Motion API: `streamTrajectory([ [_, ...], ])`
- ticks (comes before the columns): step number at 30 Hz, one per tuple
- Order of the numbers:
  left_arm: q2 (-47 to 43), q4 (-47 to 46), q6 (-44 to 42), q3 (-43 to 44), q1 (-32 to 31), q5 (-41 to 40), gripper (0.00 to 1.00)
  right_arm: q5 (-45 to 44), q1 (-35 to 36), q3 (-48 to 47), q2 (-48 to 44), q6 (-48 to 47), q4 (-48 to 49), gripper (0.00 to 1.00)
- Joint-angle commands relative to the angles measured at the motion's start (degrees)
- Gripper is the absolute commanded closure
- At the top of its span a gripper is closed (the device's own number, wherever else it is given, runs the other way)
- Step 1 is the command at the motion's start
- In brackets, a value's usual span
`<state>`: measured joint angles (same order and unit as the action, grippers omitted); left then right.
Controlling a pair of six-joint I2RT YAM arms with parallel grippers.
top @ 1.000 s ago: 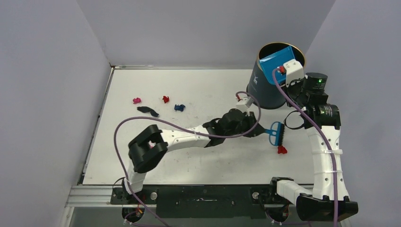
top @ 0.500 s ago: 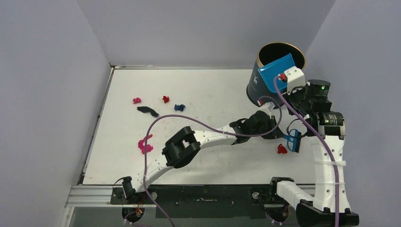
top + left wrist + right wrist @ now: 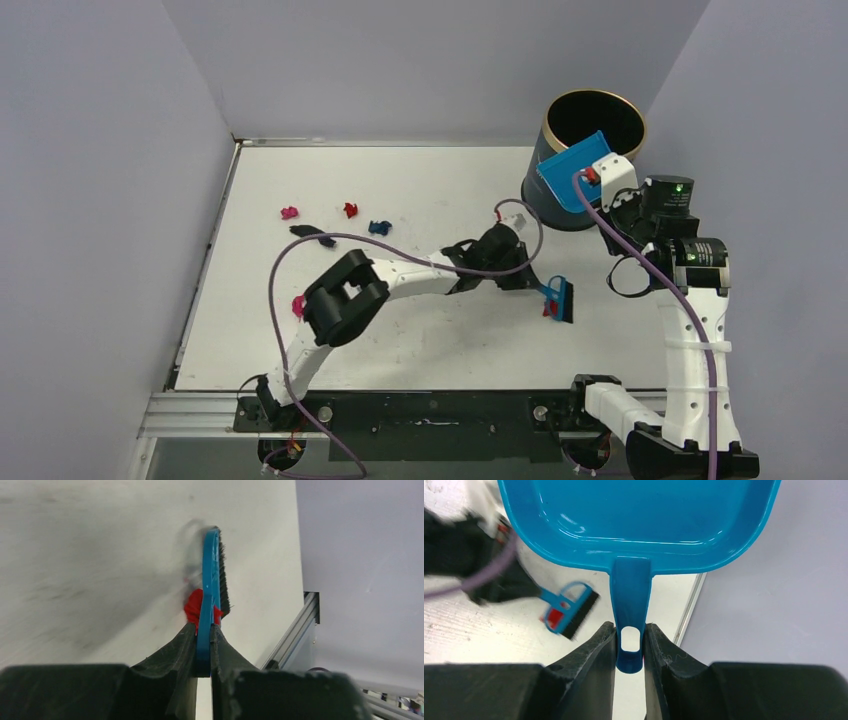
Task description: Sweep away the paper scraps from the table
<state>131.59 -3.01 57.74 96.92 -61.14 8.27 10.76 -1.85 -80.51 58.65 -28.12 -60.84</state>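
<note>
A small blue hand brush [image 3: 560, 298] stands on edge on the table [image 3: 450, 340], and my left gripper [image 3: 530, 283] is shut on its handle. In the left wrist view a red paper scrap [image 3: 192, 605] lies against the brush [image 3: 212, 580] just past the left gripper [image 3: 202, 635]. Other paper scraps lie at the far left: pink [image 3: 289, 212], red [image 3: 350, 209], dark blue [image 3: 378, 227], black [image 3: 312, 233]. A magenta one [image 3: 298, 306] is half hidden by my left elbow. My right gripper [image 3: 630, 640] is shut on the handle of the blue dustpan [image 3: 639, 515], held up off the table.
A dark cylindrical bin [image 3: 592, 118] with a gold rim stands at the back right; the dustpan [image 3: 570, 172] hangs in front of its wall. The table's right metal rim [image 3: 691, 605] runs close to the right arm. Purple cables loop over the left arm.
The brush swung out to the right, then back left, and the red scrap has moved left with it. The dustpan moved back a little from the bin.
</note>
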Motion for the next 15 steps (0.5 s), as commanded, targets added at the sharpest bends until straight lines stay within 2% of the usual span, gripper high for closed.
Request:
streamTrajectory([
  [1,-14.9,5.8,-7.0,-11.8,5.8,-1.2,1.00,0.9,-0.2,0.0,-1.0,-1.7,-0.1,0.95],
  [9,-34.5,18.7,-17.0,-27.3,19.1,-2.3,1.00,3.3,-0.1,2.5,-0.3,-4.1,0.2,0.95],
  [12,-42.2,23.5,-21.8,-28.8,24.8,-3.1,1.00,5.6,0.1,3.8,0.0,-5.3,-0.7,0.95],
  [15,-49.0,28.8,-28.6,-26.1,28.5,-3.7,1.00,7.8,0.2,4.9,0.8,-8.2,-3.4,0.95],
])
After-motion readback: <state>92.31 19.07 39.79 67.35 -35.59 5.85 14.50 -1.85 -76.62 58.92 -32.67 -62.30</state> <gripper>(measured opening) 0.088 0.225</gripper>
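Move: The red scrap lies right by the held brush's head, about 5 cm to the left hand's right, 2 cm back and 6 cm below it. At table level too, the blue scrap is some 36 cm to the hand's left and 18 cm ahead; the far red scrap is about 43 cm left and 24 cm ahead, the black scrap 51 cm left and 17 cm ahead. From the raised right hand, the near red scrap is roughly 8 cm left, 3 cm back and 29 cm below. Leftward in one quick stroke, the left hand carries the brush about 29 cm across the table towards the blue scrap, edging forward and climbing some 6 cm, most steeply at the end. The bristles start behind the red scrap, on its right; the wrist turns counter-clockwise and points more steeply down, fingers still shut on the handle. The right hand keeps the dustpan and sinks about 3 cm, tipping slightly down. ##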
